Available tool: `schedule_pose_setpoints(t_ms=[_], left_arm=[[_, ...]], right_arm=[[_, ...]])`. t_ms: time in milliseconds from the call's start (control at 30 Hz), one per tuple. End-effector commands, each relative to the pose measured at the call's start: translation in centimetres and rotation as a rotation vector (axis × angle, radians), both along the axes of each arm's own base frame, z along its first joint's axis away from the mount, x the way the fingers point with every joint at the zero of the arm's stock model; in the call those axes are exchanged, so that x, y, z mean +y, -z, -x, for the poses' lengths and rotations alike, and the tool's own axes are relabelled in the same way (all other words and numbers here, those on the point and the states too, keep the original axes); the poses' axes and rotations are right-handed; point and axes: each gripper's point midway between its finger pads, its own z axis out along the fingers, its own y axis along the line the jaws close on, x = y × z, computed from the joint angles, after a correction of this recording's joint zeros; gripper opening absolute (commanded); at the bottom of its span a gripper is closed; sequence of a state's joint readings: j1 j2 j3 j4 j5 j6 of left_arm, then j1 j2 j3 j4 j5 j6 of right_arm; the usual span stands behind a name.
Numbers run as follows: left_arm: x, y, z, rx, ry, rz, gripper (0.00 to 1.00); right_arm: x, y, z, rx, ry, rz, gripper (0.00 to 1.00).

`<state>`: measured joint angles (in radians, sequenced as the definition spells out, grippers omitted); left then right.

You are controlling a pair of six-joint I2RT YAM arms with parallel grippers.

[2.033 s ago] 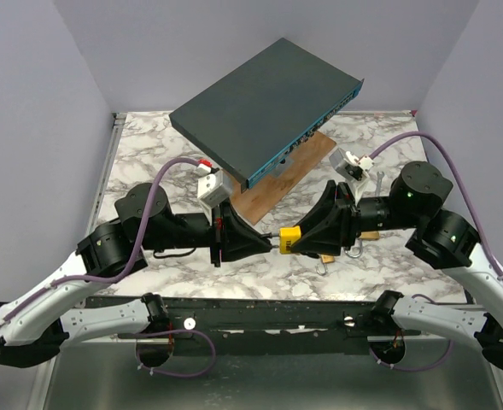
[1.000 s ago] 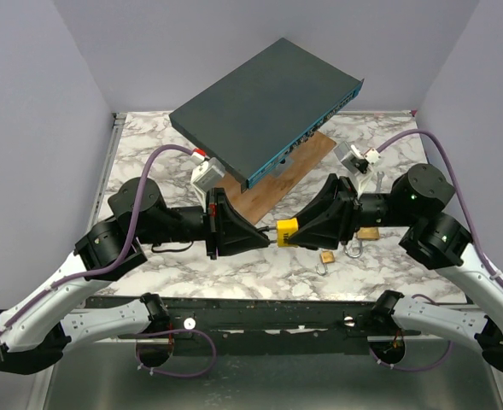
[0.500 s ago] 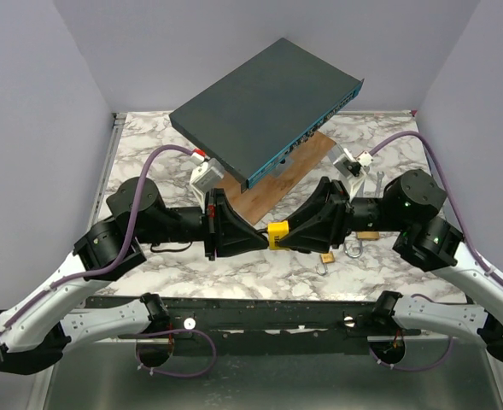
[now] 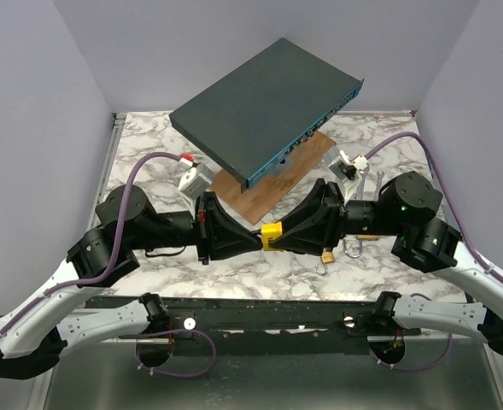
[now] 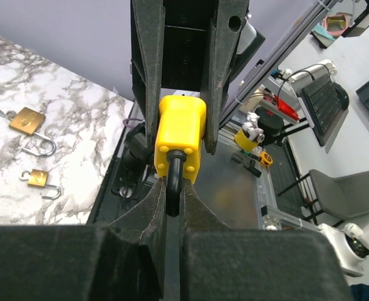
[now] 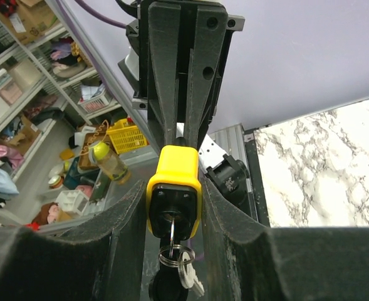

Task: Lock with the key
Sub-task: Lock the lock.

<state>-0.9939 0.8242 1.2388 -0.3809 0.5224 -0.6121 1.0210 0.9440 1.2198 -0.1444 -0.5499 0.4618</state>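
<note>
A yellow padlock [image 4: 271, 236] hangs above the table's near middle, held between both arms. My right gripper [image 6: 173, 210] is shut on its yellow body [image 6: 173, 179], one finger on each side. A key [image 6: 171, 227] sits in the keyhole in its black face, with a key ring [image 6: 171, 254] and a second key dangling below. My left gripper [image 5: 173, 202] is shut on the black shackle [image 5: 173, 179], which sticks out of the lock's other end [image 5: 180, 132]. In the top view the left gripper [image 4: 253, 239] and right gripper [image 4: 282, 237] meet tip to tip at the lock.
A dark network switch [image 4: 264, 107] rests tilted on a wooden board [image 4: 292, 175] at the back. Two brass padlocks [image 4: 326, 256] [image 4: 369, 233] and a wrench [image 4: 379, 181] lie on the marble under the right arm. The table's near edge [image 4: 251, 299] is just below the grippers.
Both grippers and the yellow padlock have shifted to the left together. The left arm drew back, the right arm reached further in. Both grips are unchanged.
</note>
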Motion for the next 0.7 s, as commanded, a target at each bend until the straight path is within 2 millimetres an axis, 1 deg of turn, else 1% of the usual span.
schedule_pose_setpoints(t_ms=[0, 200, 233, 367, 500, 567, 667], left_arm=[[0.0, -1.9, -0.9, -0.113, -0.054, 0.105, 0.00], [1.3, -2.9, -0.3, -0.159, -0.065, 0.133, 0.00], [1.4, -3.0, -0.2, -0.161, -0.064, 0.135, 0.00], [2.0, -3.1, 0.0, -0.166, -0.069, 0.133, 0.00], [2.7, -2.9, 0.4, -0.175, -0.074, 0.118, 0.00], [3.0, -2.7, 0.7, -0.185, -0.061, 0.112, 0.00], [3.2, -2.5, 1.2, -0.197, -0.039, 0.099, 0.00]], right_arm=[[1.4, 2.0, -2.8, 0.006, 0.124, 0.066, 0.35], [-0.4, 0.7, -2.6, -0.031, 0.168, 0.046, 0.67], [-0.7, 0.6, -2.5, -0.036, 0.174, 0.043, 0.70], [-1.7, 0.0, -2.4, -0.059, 0.199, 0.032, 0.73], [-3.2, -0.7, -2.1, -0.099, 0.222, 0.024, 0.79], [-3.2, -0.6, -1.5, -0.103, 0.190, 0.033, 0.78], [-2.4, 0.1, -0.8, -0.101, 0.120, 0.067, 0.72]])
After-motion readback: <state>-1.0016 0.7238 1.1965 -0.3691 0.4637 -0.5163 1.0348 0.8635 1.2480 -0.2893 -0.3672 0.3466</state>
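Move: The yellow lock is between the hands: its body lies about 3 cm to the right of the left hand, which holds the shackle, and about 2 cm to the left of the right hand, level with both. From the right hand, its keys dangle about 1 cm to the right and 2 cm below. On the table some 38 cm below, the small brass padlock is about 10 cm ahead and 14 cm right, the large one roughly 16 cm ahead and 23 cm right. The yellow lock's body is let go by the right fingers, which spread wide while that hand slips about 2 cm forward and a little down, then draws off some 3 cm to the right, rising again and yawing about 10 degrees clockwise. The left hand keeps its pinch on the shackle and carries the lock about 2 cm left, rolling slightly. ##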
